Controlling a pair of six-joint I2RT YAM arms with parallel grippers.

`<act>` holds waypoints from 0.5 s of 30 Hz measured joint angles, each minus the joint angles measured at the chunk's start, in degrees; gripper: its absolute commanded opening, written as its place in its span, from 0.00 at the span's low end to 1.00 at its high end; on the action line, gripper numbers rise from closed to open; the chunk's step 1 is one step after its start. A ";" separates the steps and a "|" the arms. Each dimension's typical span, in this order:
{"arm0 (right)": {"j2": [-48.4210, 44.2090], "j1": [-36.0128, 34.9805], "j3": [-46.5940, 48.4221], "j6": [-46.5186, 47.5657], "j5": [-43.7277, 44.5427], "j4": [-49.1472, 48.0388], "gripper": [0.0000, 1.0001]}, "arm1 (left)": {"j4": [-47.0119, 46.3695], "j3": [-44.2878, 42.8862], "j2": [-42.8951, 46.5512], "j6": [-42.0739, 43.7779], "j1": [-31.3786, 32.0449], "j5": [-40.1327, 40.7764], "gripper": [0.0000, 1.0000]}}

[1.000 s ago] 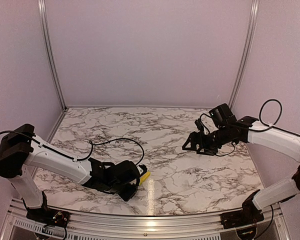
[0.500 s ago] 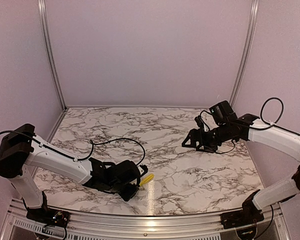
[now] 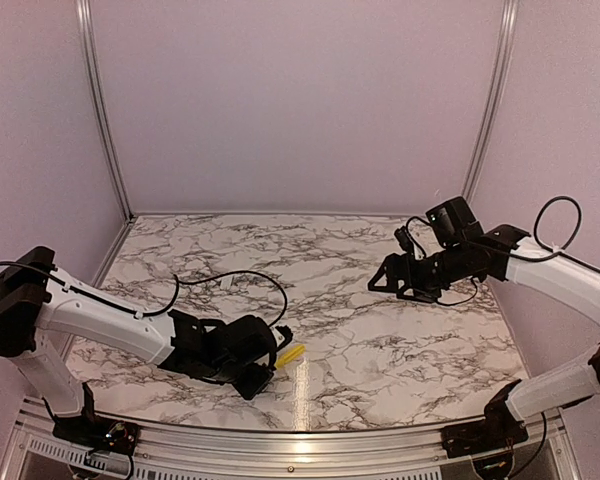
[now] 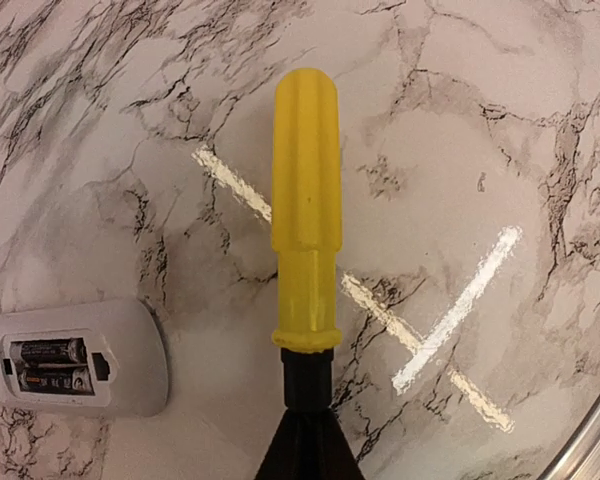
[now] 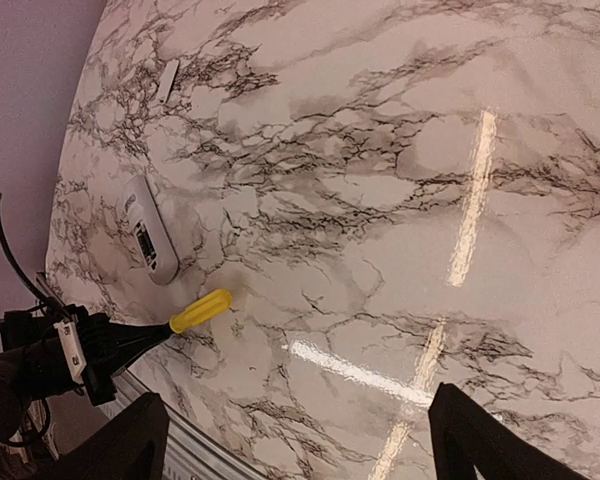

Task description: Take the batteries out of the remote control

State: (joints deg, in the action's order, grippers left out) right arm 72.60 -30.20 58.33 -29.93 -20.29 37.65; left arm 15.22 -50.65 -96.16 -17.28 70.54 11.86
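Observation:
The white remote control [image 4: 75,358] lies on the marble with its compartment open, just left of my left gripper. Two dark batteries [image 4: 50,365] sit side by side inside the compartment. My left gripper [image 4: 305,425] is shut on the black shaft of a yellow-handled screwdriver [image 4: 305,210], which points away from it and lies beside the remote, apart from it. In the top view the left gripper [image 3: 268,363] is low at the table's front left. My right gripper [image 3: 383,283] is open and empty, held above the table at the right. The right wrist view shows the remote [image 5: 148,242] far below.
A small white cover piece [image 5: 168,80] lies on the marble beyond the remote, toward the back left. The table's metal front rail [image 5: 210,455] runs close to the screwdriver handle [image 5: 202,310]. Purple walls enclose the table on three sides.
My left gripper has risen slightly with the screwdriver, whose handle now shows as a thin bar. My right gripper has risen a little.

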 measured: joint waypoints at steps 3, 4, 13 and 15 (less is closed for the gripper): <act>-0.57 0.00 0.00 -0.07 -0.28 0.09 0.89 | 0.70 -0.07 0.92 0.37 0.02 0.57 0.00; -0.66 0.00 0.00 -0.13 -0.68 0.09 0.89 | 1.11 -0.20 1.11 0.59 0.02 0.70 0.00; -0.94 0.00 0.00 -3.80 -11.28 -2.62 0.89 | 2.95 -2.12 4.94 4.74 0.02 2.58 0.00; -0.96 0.00 0.00 -5.46 -14.23 -3.61 0.89 | 3.04 -2.64 6.08 6.27 0.02 3.08 0.00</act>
State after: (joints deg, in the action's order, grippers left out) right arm 71.64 -30.20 58.33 -35.40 -34.52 34.04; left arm 18.26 -53.30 -90.08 -11.00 70.57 14.94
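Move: The left hand already holds the yellow screwdriver by its shaft, low over the table. From that hand the open-backed remote lies about 10 cm ahead, 4 cm to the left and 5 cm down, with the loose battery cover roughly 27 cm ahead and 8 cm left. From the empty right hand the screwdriver handle is some 17 cm left, 5 cm back and 12 cm below; the remote is about 27 cm left, level fore and aft, 18 cm down. Keeping its pinch on the screwdriver shaft, the left hand carries the tool up about 5 cm from the table, tipping its fingers slightly outward. The wide-open right hand closes in on the handle, going left and up some 3 cm each and drawing back a little while rolling its left side up by roughly 15 degrees; it touches nothing yet. ##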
